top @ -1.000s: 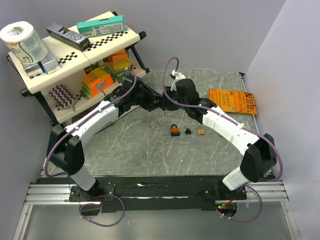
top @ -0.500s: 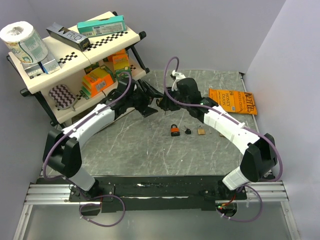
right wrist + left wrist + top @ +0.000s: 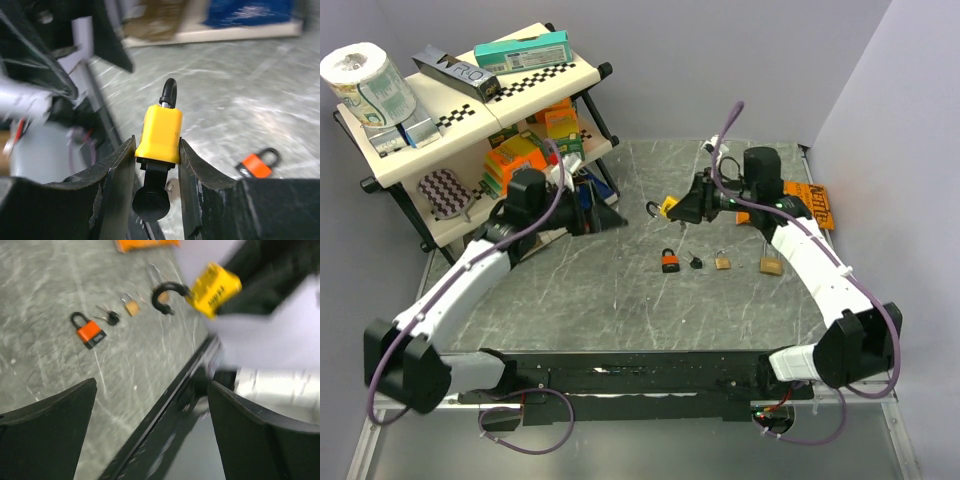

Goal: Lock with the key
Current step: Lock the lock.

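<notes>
My right gripper (image 3: 685, 207) is shut on a yellow padlock (image 3: 668, 207), holding it above the table (image 3: 620, 290). In the right wrist view the yellow padlock (image 3: 160, 131) sits between the right gripper's (image 3: 156, 147) two fingers. A black-headed key (image 3: 151, 201) sticks out of its underside. Its black shackle (image 3: 166, 294) looks like an open hook in the left wrist view. My left gripper (image 3: 608, 213) stands open and empty, well left of the yellow padlock (image 3: 215, 289). The left gripper (image 3: 152, 385) holds nothing between its fingers.
On the table lie an orange padlock (image 3: 669, 261), a loose black key (image 3: 695, 263) and two brass padlocks (image 3: 721, 262) (image 3: 771, 266). A three-level shelf rack (image 3: 470, 120) with boxes and a paper roll stands at the back left. An orange packet (image 3: 820, 203) lies at the back right.
The left gripper has opened, let go near the padlock and drawn back left. The right arm has swung right with the yellow padlock, uncovering a second brass padlock.
</notes>
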`<state>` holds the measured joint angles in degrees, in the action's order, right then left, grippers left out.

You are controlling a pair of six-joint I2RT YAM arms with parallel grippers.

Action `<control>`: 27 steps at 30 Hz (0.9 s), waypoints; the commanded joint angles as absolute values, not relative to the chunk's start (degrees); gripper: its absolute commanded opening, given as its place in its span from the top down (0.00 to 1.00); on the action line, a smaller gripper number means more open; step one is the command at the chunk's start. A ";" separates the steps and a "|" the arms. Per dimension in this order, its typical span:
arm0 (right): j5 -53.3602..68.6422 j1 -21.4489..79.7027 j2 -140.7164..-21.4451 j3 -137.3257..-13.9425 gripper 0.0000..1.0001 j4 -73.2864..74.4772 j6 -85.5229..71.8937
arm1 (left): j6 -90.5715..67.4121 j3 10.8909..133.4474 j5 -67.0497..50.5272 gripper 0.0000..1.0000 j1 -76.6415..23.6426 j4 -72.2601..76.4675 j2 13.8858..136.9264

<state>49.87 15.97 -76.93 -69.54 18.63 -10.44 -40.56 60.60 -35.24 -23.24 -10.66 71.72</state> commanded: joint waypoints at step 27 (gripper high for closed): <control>77.08 25.40 -68.11 -63.81 1.00 18.37 -3.43 | 5.98 61.96 -62.93 0.62 -33.13 -20.65 65.83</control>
<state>73.71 24.62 -69.76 -63.22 19.55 -5.06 3.90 61.19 -61.60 -32.62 -21.50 67.31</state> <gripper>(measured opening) 0.431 0.449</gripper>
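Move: The yellow lock, already clamped in the right fingers, sits about 2 cm left and 1 cm forward of the right hand, and some 11 cm to the right of the empty left hand, level fore-and-aft and nearly at its height. On the table, roughly 25 cm below, the orange padlock lies about 13 cm right and 2 cm forward of the left hand. The keys are about 6 cm to the right of that padlock, the brass padlock about 13 cm. Pull both hands back towards the bases together, about 13 cm, bringing them some 6 cm nearer each other. Swing the left fingers clockwise about 45 degrees and the right ones counter-clockwise so the grippers face, keeping the right grip on the yellow lock. Slide the open left fingers around its shackle and narrow them to about half open, without pinching yet. ##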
